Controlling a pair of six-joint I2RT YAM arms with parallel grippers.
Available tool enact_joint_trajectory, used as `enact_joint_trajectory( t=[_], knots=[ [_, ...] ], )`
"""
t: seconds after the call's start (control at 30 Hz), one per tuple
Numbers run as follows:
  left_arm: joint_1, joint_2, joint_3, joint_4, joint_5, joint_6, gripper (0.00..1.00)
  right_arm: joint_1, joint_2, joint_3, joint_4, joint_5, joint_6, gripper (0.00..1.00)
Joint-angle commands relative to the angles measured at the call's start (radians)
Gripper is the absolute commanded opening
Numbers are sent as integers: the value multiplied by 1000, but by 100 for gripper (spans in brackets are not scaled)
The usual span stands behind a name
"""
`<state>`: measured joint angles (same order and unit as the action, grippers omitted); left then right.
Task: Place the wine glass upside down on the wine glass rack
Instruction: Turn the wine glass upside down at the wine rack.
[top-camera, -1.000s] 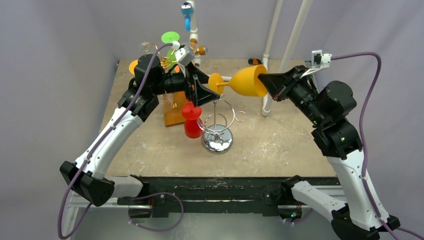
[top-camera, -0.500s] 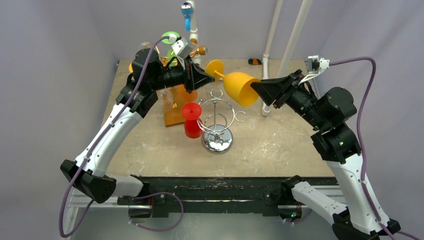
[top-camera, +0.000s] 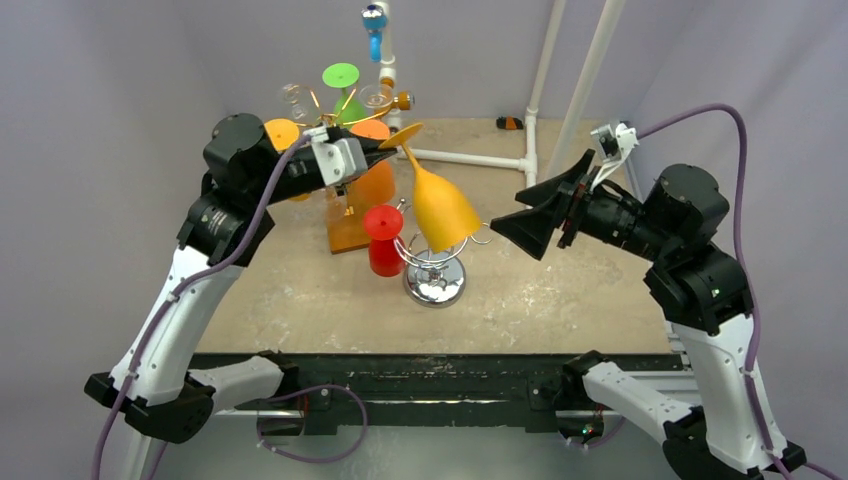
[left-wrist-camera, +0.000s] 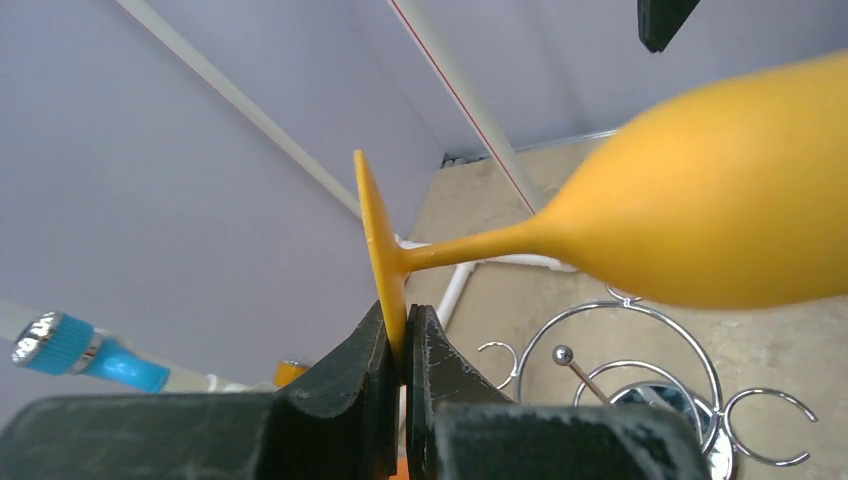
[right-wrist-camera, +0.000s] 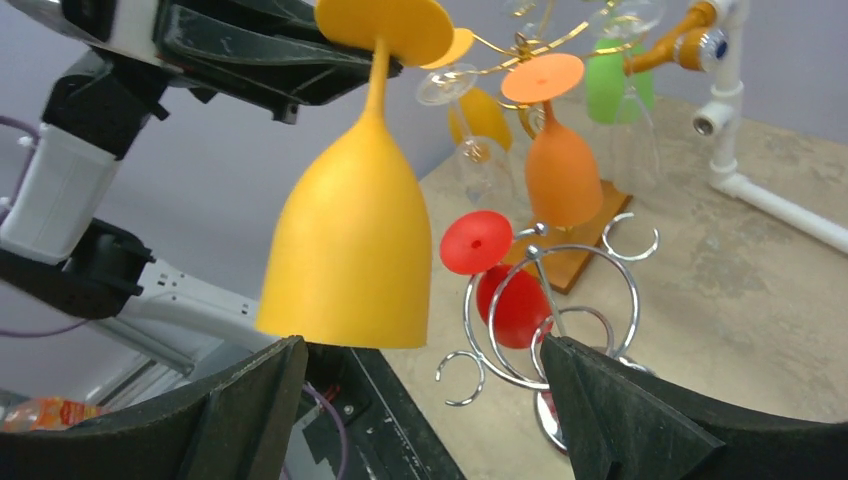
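The yellow wine glass (top-camera: 440, 205) hangs tilted with its bowl down, rim just above the chrome wire rack (top-camera: 435, 270). My left gripper (top-camera: 385, 148) is shut on the edge of its round foot (left-wrist-camera: 380, 250); the left wrist view shows both pads pinching that disc at my left gripper (left-wrist-camera: 405, 335). The bowl (left-wrist-camera: 720, 220) reaches out over the chrome rack's loops (left-wrist-camera: 640, 350). My right gripper (top-camera: 535, 215) stands wide open to the right of the bowl, apart from it. In the right wrist view the glass (right-wrist-camera: 355, 250) hangs in front of my right gripper (right-wrist-camera: 422, 345).
A red glass (top-camera: 383, 240) sits foot-up just left of the chrome rack. Behind it a gold-armed rack on an orange base (top-camera: 350, 215) carries orange, green and clear glasses upside down. White pipes (top-camera: 540, 100) rise at the back right.
The left gripper shut on the glass's foot; the right gripper let go of the bowl, opened and moved toward the table's front. The left arm swung the glass from level to bowl-down over the chrome rack.
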<state>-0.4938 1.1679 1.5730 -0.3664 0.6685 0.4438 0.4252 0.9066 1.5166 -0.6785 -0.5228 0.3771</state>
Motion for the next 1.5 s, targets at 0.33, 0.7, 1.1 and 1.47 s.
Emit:
enact_joint_trajectory(
  t=[0.33, 0.7, 1.1, 1.47],
  knots=[
    [-7, -115, -99, 73, 55, 476, 0, 52, 136, 26, 176, -230, 29, 99],
    [-8, -129, -90, 105, 83, 451, 0, 285, 248, 48, 232, -18, 4, 99],
    [-8, -153, -87, 106, 104, 531, 0, 392, 276, -35, 303, 29, 34, 99],
    [-8, -188, -91, 50, 156, 613, 7, 392, 221, -79, 344, 128, 59, 66]
  ],
)
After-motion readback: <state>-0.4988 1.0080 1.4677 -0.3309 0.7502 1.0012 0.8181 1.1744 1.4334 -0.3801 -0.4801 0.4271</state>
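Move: The yellow wine glass, its foot already pinched in my left hand, hangs bowl-down and aslant, with the bowl about 11 cm to the left of my open right hand, 1 cm back and some 4 cm below it. From my left hand, the silver rack's rings lie roughly 4 cm back, 7 cm right and 23 cm below; the red glass on them is about 3 cm back, 2 cm left and 27 cm below. I bring my open right hand to the yellow bowl: first a small dip back and up, then about 13 cm left and nearly 5 cm down, turning some 20 degrees counter-clockwise, until its fingers straddle the bowl and start to close. Meanwhile my left hand keeps its pinch on the foot, rolls the glass about 35 degrees so the bowl swings forward, and eases back and up a few centimetres. ##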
